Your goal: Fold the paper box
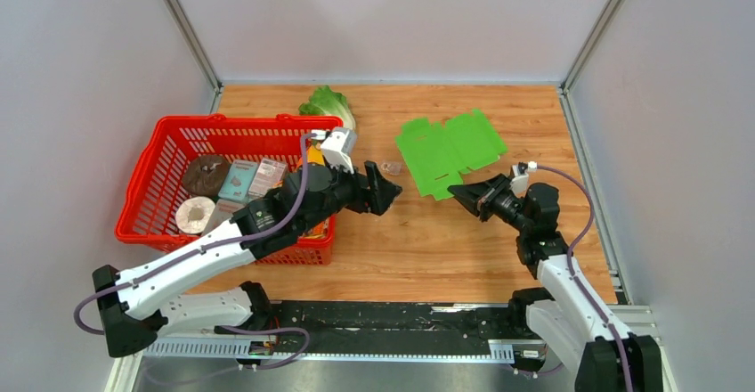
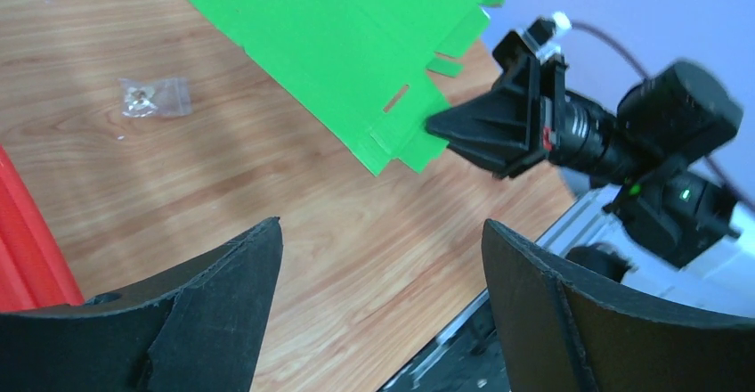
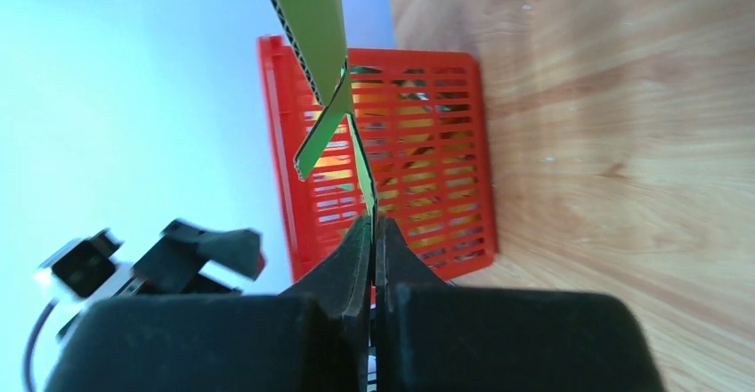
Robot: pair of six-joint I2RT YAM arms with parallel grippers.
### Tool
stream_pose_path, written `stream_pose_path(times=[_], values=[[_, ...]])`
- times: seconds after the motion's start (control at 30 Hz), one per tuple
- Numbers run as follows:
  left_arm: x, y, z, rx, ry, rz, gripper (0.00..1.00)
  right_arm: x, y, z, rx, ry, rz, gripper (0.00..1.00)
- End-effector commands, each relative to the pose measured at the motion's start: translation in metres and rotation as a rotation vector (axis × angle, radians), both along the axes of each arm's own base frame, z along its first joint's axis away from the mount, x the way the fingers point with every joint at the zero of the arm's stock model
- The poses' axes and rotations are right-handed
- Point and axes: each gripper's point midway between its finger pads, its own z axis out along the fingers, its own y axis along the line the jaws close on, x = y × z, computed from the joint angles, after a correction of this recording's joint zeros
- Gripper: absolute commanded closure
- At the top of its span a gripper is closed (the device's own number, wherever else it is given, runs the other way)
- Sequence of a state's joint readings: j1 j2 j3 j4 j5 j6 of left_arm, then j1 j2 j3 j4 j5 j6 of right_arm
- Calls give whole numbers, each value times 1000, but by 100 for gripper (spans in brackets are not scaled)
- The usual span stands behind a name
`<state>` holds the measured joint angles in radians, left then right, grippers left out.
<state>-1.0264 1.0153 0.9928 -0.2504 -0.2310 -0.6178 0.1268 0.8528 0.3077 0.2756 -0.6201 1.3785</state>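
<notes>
The paper box (image 1: 448, 149) is a flat bright green die-cut sheet with flaps and slots, held unfolded above the wooden table right of centre. My right gripper (image 1: 457, 191) is shut on its near flap; in the right wrist view the thin green card (image 3: 322, 36) runs edge-on up from between the closed jaws (image 3: 374, 223). My left gripper (image 1: 389, 194) stands open to the left of the sheet, a short way from it, holding nothing. In the left wrist view its two black fingertips (image 2: 258, 258) frame bare wood, with the green sheet (image 2: 347, 44) and the right gripper (image 2: 445, 126) beyond.
A red plastic basket (image 1: 169, 142) with several packaged goods stands at the left. A lettuce (image 1: 328, 105) lies behind it. A small clear bag (image 1: 391, 167) with a little part inside lies on the wood left of the sheet. Grey walls enclose the table.
</notes>
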Motion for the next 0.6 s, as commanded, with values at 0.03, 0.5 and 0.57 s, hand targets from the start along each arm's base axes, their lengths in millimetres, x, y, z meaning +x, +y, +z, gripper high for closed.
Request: stream_pose_path(times=[0.03,0.5,0.57], values=[[8,-15,40,-312,77,-15,8,-8,4,45,46,-65,29,100],[38,-22,35,-544,174,52,13,-24,10,96,122,-214,107,100],[40,-24,32,-576,200,61,13,-26,11,99,126,-224,118,100]])
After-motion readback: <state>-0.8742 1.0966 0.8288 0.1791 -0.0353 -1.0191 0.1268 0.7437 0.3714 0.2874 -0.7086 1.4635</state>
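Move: The green paper box hangs in the air, its near flap already pinched in my right hand; its middle is about 8 cm ahead of that hand and 2 cm above it. From my open left hand, the box's middle is some 11 cm ahead, 13 cm to the right and 9 cm lower. The small plastic bag lies on the table about 13 cm straight ahead of my left hand, 27 cm down. My left hand, fingers kept wide open, reaches forward and right towards the box's left edge, about 3 cm each way, rising a little and then sinking back as it rolls some 25 degrees, left side down, and tips slightly downward. Meanwhile my right hand keeps its pinch on the near flap and raises the box about 6 cm, drawing slightly back. ##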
